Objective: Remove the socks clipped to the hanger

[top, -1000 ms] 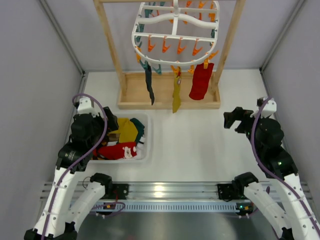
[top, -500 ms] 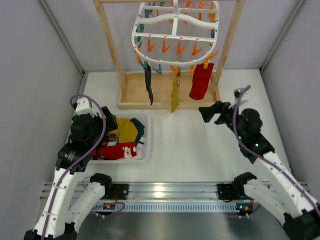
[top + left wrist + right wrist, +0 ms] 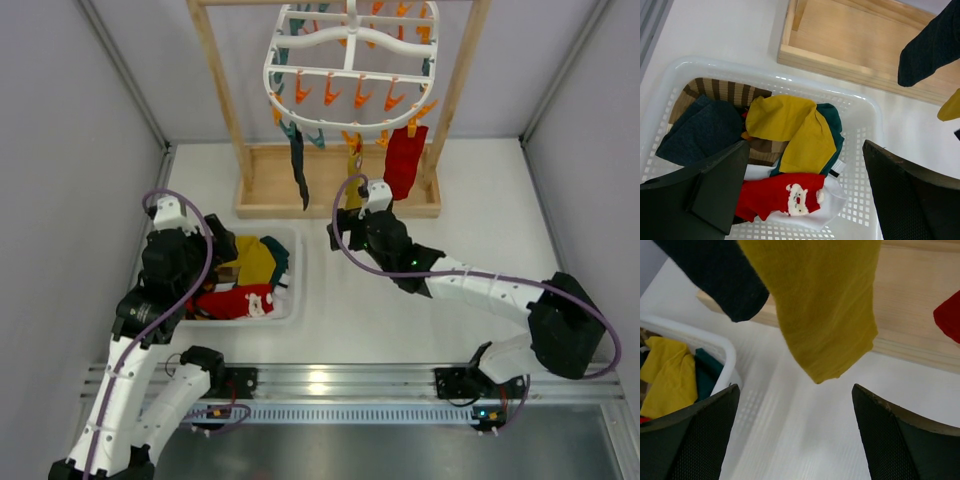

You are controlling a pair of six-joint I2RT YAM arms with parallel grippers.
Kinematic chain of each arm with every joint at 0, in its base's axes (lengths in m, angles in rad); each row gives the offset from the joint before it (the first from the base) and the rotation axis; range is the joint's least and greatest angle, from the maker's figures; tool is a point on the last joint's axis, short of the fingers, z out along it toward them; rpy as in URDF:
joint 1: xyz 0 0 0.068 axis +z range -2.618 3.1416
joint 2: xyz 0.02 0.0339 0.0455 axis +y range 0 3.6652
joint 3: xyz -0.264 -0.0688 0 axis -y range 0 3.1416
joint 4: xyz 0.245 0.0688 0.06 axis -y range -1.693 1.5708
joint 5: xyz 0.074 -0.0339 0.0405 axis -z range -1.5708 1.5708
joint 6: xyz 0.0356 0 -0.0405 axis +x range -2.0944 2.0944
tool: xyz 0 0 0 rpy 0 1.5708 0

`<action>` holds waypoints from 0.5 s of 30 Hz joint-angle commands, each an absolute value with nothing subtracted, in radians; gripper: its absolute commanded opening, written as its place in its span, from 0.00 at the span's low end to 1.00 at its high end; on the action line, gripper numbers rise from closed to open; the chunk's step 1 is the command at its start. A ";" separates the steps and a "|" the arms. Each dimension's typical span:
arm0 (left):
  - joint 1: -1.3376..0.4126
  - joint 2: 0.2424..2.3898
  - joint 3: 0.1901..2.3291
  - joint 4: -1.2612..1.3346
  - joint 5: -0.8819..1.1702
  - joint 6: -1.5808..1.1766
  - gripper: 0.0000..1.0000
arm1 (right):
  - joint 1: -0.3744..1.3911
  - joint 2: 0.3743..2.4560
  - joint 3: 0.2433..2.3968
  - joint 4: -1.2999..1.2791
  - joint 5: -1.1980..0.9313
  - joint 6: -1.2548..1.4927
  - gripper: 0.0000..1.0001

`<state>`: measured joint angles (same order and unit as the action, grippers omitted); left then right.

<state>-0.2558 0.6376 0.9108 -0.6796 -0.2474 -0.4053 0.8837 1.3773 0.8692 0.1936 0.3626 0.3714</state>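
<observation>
The white oval hanger (image 3: 345, 72) with orange and teal pegs hangs from the wooden stand. Three socks are clipped along its front: a navy sock (image 3: 298, 170), a mustard yellow sock (image 3: 353, 165) and a red sock (image 3: 403, 160). My right gripper (image 3: 362, 205) is right under the yellow one and hides its lower end from above. In the right wrist view the yellow sock (image 3: 825, 310) dangles just ahead of my open right gripper (image 3: 795, 390), its toe between the fingertips but untouched. The navy sock (image 3: 715, 275) hangs to its left. My left gripper (image 3: 805, 145) stands open above the basket.
A white basket (image 3: 292, 245) at the left holds several loose socks, among them a red one with a white pattern (image 3: 790, 195). The wooden stand's base tray (image 3: 270, 195) lies behind the hanging socks, with its uprights either side. Grey walls enclose the table.
My right arm has swung from the right side across to the middle, up to the yellow sock's lower end. The left arm has not moved.
</observation>
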 commanded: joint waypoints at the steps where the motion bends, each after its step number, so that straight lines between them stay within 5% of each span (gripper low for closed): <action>1: -0.250 0.643 0.904 -0.629 -0.222 -0.406 0.99 | 0.902 1.446 0.928 0.349 0.535 0.321 0.89; 15: -0.250 0.698 1.073 -0.632 -0.066 -0.474 0.99 | 0.903 1.646 0.894 0.714 0.649 0.127 0.49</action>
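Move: Ahead of the right hand by about 7 cm, 1 cm to its right, hangs the yellow sock, its middle some 4 cm higher than the fingers. The dark sock hangs about 10 cm left of the yellow one and level with it; the red sock is about 10 cm right of it and 1 cm farther out. The basket sits roughly 21 cm left of the right hand, 5 cm back and 17 cm below. From the left hand, the yellow sock is about 12 cm ahead, 24 cm right and 1 cm lower. Reaching forward about 6 cm and sinking some 2.5 cm, the right hand brings its fingers around the lower end of the yellow sock, closing them to about half open while the wrist swings clockwise roughly 10 degrees and the fingertips tilt up. The left hand, still wide open, shifts about 2.5 cm right and lifts 2 cm at the end. ##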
